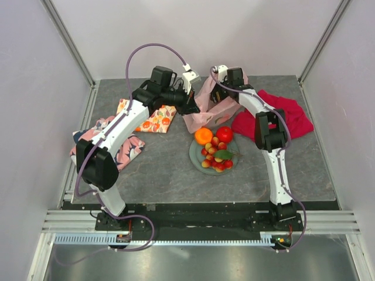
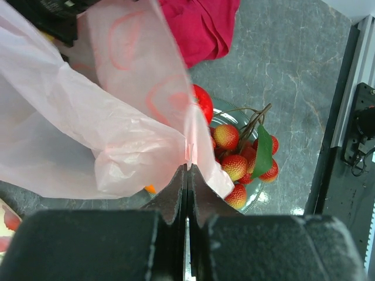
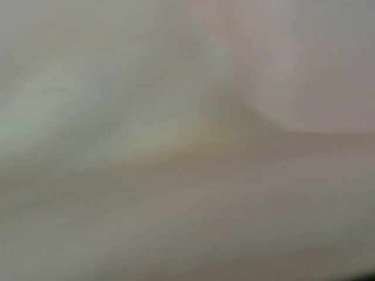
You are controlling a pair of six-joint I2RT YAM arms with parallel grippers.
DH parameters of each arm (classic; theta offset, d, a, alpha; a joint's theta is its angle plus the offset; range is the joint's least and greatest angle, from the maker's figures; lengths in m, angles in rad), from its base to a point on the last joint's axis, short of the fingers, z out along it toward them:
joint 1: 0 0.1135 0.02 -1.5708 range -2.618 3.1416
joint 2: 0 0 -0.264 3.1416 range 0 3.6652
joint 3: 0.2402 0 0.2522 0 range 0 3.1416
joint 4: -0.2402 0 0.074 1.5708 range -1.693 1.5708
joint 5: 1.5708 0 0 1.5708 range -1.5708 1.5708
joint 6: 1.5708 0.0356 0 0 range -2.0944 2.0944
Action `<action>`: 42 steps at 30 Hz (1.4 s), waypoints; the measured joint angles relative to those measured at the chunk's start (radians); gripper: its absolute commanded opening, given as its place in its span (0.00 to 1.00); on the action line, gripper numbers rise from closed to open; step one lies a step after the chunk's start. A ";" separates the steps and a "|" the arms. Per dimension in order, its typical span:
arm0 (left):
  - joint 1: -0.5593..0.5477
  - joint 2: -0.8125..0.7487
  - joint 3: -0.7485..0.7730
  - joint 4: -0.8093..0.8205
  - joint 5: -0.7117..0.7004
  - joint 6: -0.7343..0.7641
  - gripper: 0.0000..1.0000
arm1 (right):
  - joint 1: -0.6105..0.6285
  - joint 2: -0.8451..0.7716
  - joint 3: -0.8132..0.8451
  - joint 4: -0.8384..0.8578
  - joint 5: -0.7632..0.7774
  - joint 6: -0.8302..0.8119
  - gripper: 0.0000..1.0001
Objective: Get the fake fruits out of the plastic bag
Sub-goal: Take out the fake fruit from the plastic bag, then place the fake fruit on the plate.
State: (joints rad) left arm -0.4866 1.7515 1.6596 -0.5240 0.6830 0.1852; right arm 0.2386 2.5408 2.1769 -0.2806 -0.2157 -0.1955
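The pale-pink plastic bag (image 1: 208,105) stands lifted at the back middle of the table. My left gripper (image 1: 193,108) is shut on a thin edge of the bag (image 2: 88,134), fingertips pressed together (image 2: 188,167). My right arm reaches down into the bag's mouth from above; its fingers are hidden in the plastic, and the right wrist view is only a pale blur. In front of the bag, a grey plate (image 1: 195,157) holds fake fruits: an orange (image 1: 203,136), a red apple (image 1: 224,134) (image 2: 203,102) and a bunch of little red-yellow pieces (image 1: 215,157) (image 2: 225,136) with a green leaf (image 2: 262,152).
A red cloth (image 1: 281,120) (image 2: 202,23) lies to the right of the bag. A fruit-printed orange-and-white cloth (image 1: 155,120) and a pink-and-navy cloth (image 1: 126,146) lie to the left. Metal frame rails border the table (image 2: 351,88).
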 measured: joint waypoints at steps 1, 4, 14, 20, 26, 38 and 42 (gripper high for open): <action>0.000 0.003 0.002 0.000 -0.003 0.000 0.02 | -0.002 -0.039 -0.045 -0.005 -0.021 0.006 0.62; 0.000 0.015 0.009 -0.002 -0.034 0.002 0.02 | -0.012 -0.213 -0.186 -0.035 -0.109 0.026 0.61; 0.031 0.122 0.145 0.001 -0.143 0.007 0.02 | -0.108 -0.670 -0.272 -0.109 -0.478 0.134 0.61; 0.068 0.144 0.238 0.004 -0.186 0.014 0.66 | -0.100 -0.742 -0.338 -0.295 -0.602 0.038 0.61; 0.115 0.089 0.219 0.003 -0.151 -0.008 0.80 | 0.109 -0.871 -0.406 -0.544 -0.519 -0.330 0.61; 0.200 -0.503 -0.080 -0.012 -0.143 -0.027 0.82 | 0.623 -0.929 -0.698 -0.594 -0.214 -0.823 0.61; 0.244 -0.626 -0.152 -0.013 -0.119 -0.027 0.81 | 0.628 -0.788 -0.702 -0.549 -0.116 -0.849 0.60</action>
State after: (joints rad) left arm -0.2428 1.1255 1.5078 -0.5369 0.5640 0.1577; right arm 0.8669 1.7527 1.4750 -0.8291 -0.3317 -1.0447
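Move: The yellow fruit is already in my right hand, inside the bag. From that hand the plate's middle lies about 26 cm back, 2 cm left and 4 cm lower, under the lychees. The orange is some 20 cm back and 5 left, the tomato 19 back and 3 right. My left hand still pinches the bag's rim; the bag's body is roughly 20 cm ahead, 11 right and 20 below, the plate 9 right, 1 back and 24 below. Keeping my grip on the yellow fruit, I lift my right hand nearly 30 cm up and back out of the bag, then swing it back and left to the plate's near left side, turning it counter-clockwise about 75 degrees and sinking. My left hand carries the rim forward some 9 cm, opens and lets go, then climbs away left and back, ending empty. ##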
